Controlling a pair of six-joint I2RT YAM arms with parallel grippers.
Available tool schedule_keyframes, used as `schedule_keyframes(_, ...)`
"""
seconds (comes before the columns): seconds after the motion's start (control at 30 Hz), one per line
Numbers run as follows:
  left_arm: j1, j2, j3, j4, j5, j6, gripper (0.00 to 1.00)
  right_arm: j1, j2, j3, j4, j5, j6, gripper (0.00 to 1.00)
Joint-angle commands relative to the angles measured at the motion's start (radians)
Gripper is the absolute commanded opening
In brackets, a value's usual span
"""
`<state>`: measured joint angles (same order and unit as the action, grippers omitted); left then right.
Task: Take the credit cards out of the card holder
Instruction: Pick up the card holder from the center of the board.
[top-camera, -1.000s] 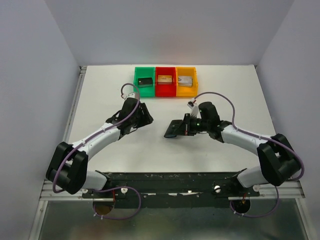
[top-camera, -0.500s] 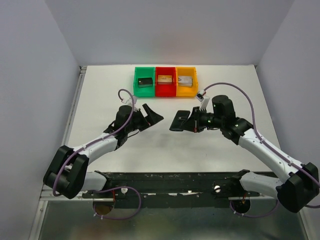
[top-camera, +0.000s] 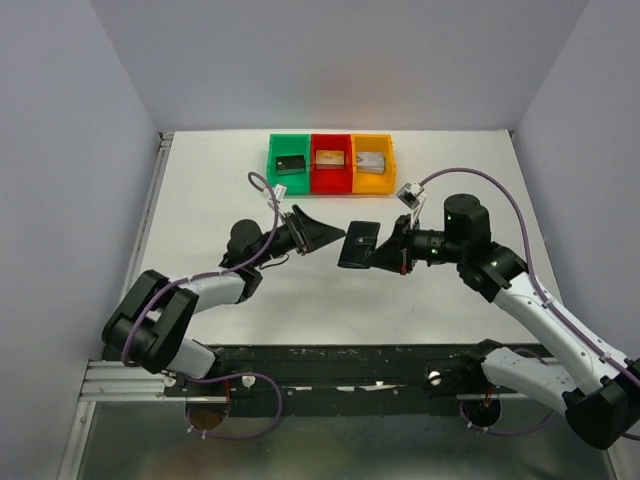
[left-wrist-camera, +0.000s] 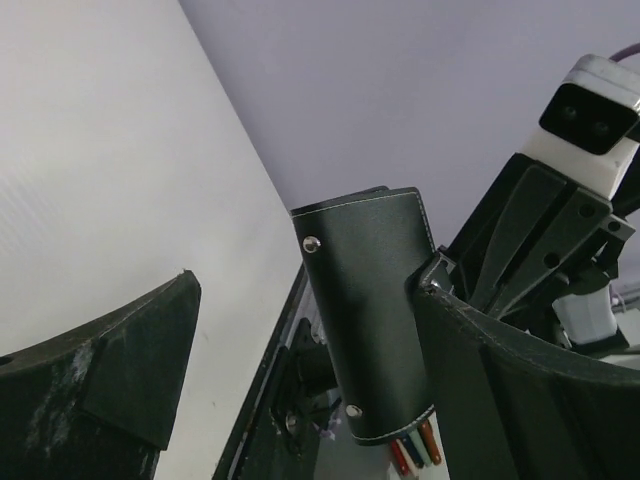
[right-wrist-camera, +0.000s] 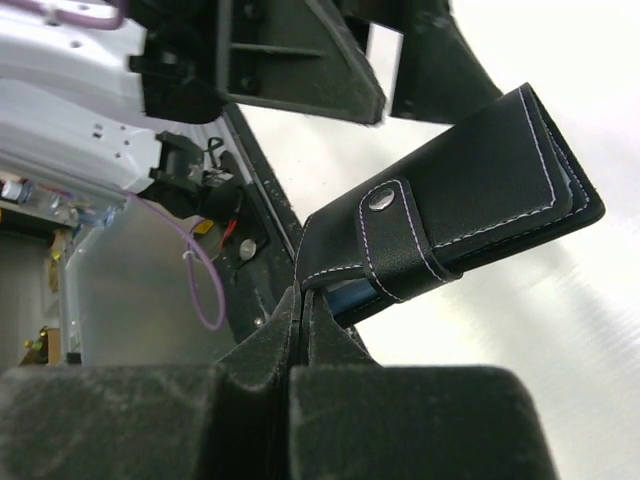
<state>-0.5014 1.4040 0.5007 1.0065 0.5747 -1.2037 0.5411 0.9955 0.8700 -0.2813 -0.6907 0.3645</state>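
The card holder (top-camera: 358, 245), a black stitched wallet with snap studs, hangs above the table in mid-air. My right gripper (top-camera: 380, 252) is shut on one thin edge of it (right-wrist-camera: 308, 295). In the left wrist view the card holder (left-wrist-camera: 370, 300) stands nearly upright, and coloured edges of the credit cards (left-wrist-camera: 415, 455) poke out of its lower end. My left gripper (top-camera: 325, 237) is open wide and points at the holder from the left. The holder sits just beyond its fingertips (left-wrist-camera: 120, 380), close against the right one.
Green (top-camera: 273, 165), red (top-camera: 331, 182) and orange (top-camera: 391, 160) bins stand in a row at the back of the white table, each with a small blocky item inside. The table's left rail (top-camera: 150, 215) and the walls bound the area.
My left gripper has opened wide and swung right toward the holder. My right arm has lifted the holder and drawn back to the right, tilting it toward the left gripper.
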Motion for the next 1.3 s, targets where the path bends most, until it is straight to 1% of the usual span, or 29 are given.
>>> schedule_keyframes(0.0, -0.022, 0.111, 0.009, 0.305, 0.122, -0.114, 0.99, -0.001, -0.046, -0.016, 0.057, -0.102, -0.021, 0.01)
schedule_keyframes(0.13, -0.032, 0.209, 0.016, 0.536, 0.145, -0.227, 0.99, -0.001, -0.047, -0.011, 0.056, -0.115, -0.022, 0.01)
schedule_keyframes(0.2, -0.035, 0.236, 0.025, 0.587, 0.152, -0.263, 0.99, -0.001, -0.047, -0.012, 0.056, -0.122, -0.025, 0.00)
schedule_keyframes(0.4, -0.045, 0.193, 0.038, 0.584, 0.154, -0.232, 0.99, -0.001, -0.049, -0.020, 0.056, -0.136, -0.032, 0.01)
schedule_keyframes(0.8, -0.075, 0.142, 0.093, 0.586, 0.185, -0.221, 0.99, 0.000, -0.055, -0.046, 0.065, -0.162, -0.041, 0.00)
schedule_keyframes(0.97, -0.081, 0.119, 0.102, 0.586, 0.191, -0.218, 0.92, -0.003, -0.058, -0.054, 0.067, -0.158, -0.041, 0.00)
schedule_keyframes(1.27, -0.081, 0.087, 0.104, 0.586, 0.200, -0.221, 0.72, 0.000, -0.061, -0.058, 0.065, -0.135, -0.045, 0.00)
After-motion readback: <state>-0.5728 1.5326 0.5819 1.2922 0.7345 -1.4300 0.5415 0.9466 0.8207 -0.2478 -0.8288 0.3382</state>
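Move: The card holder, already pinched in the right hand, has its middle about 6 cm to the left hand's right, 2 cm back and 3 cm higher. From the right hand, its middle is some 3 cm left, 4 cm ahead and about level. From the left hand, the red bin stands roughly 25 cm ahead and 1 cm left, the green bin 25 cm ahead and 11 cm left, both some 18 cm lower. Left hand dips, then rises 7 cm, going back-right around the holder, part-closing; right draws back 3 cm, still pinching. ##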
